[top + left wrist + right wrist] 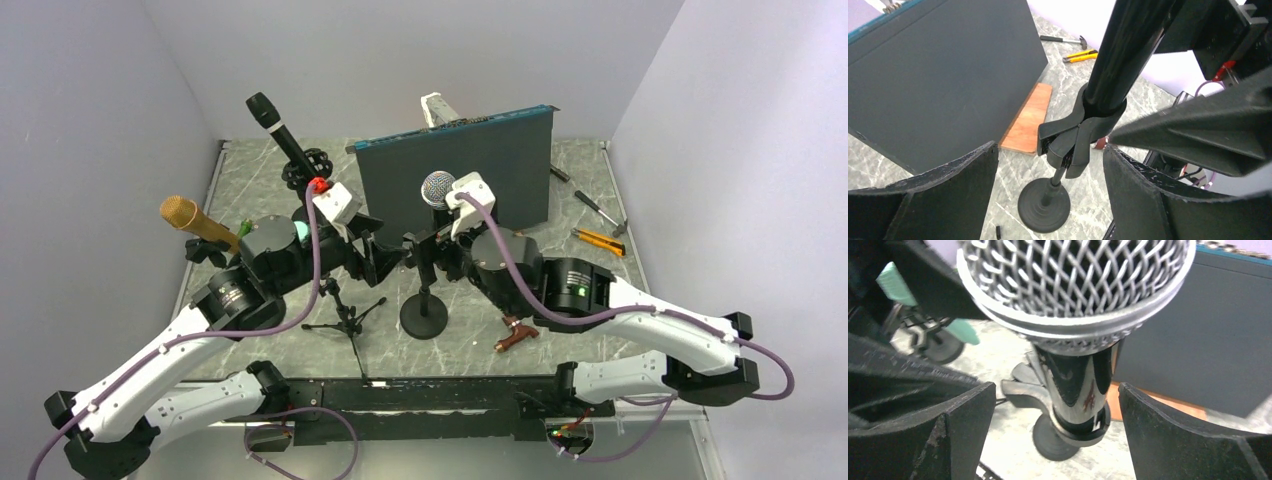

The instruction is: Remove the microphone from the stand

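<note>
The microphone has a silver mesh head and a dark body. It stands upright in the clip of a black stand with a round base. My left gripper is open at the stand's left, its jaws either side of the clip in the left wrist view without touching it. My right gripper is open at the stand's right. In the right wrist view the mesh head fills the top, and the open fingers flank the microphone body just above the clip.
A gold microphone and a black microphone sit on other stands at the left. A small tripod stands beside the round base. A dark upright board is behind. Hand tools lie right; a brown-handled tool lies near front.
</note>
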Controlling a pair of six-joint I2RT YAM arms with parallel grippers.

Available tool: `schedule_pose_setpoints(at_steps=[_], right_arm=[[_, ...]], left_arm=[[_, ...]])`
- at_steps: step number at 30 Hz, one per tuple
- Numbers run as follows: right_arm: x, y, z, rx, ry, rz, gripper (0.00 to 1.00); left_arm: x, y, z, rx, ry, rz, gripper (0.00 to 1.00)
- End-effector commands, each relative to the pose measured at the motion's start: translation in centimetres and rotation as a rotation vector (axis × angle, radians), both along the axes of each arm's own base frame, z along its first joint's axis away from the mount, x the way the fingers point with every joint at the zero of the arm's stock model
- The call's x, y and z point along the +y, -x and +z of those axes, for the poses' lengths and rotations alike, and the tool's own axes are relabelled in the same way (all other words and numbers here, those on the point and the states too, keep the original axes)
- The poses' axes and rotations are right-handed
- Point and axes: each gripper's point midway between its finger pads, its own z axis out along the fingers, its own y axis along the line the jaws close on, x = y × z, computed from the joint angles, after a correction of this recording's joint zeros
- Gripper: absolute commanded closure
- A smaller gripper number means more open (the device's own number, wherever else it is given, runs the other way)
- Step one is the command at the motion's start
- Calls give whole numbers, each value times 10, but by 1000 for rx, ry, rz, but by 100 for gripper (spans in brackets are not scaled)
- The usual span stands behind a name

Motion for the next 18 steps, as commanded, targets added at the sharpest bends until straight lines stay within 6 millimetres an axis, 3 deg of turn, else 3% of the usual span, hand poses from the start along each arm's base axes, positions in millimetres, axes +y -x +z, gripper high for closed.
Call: schedule_pose_setpoints(at_steps=[1, 10, 13, 18], right_arm=[[-30, -21, 22, -92, 29, -237, 9], [-17, -22, 24, -141, 22, -194, 27], [-10, -21, 22, -179, 26, -148, 42], [-5, -19, 22, -198, 16, -106, 77]], left_arm=[[-3, 6, 3, -10, 22, -24, 21], [-6, 19, 0, -64, 14, -109, 18], [-7, 20, -5, -92, -19, -130, 18], [-9, 20, -3, -174, -96, -171, 22]])
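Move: The microphone's handle is roughly 3 cm ahead of the right hand's open fingers, level with them sideways and in height, its clip on the stand about 5 cm below and 1 cm left of it. From that hand the dark panel's middle is some 20 cm ahead, 8 cm right and 8 cm lower. For the left hand, the stand's clip lies about 2 cm ahead, 7 cm right and 2 cm below. The right hand eases about 2 cm forward around the microphone's handle above the clip, swinging a little to the right and partly back while its wrist turns some 10 degrees clockwise and its fingertips tip up a little, then closes from almost wide open until both pads pinch the handle just under the mesh head. Beside the stand the left hand, still open and not touching the clip, sinks about 2 cm and draws back 1.5 cm, turning slightly clockwise. ##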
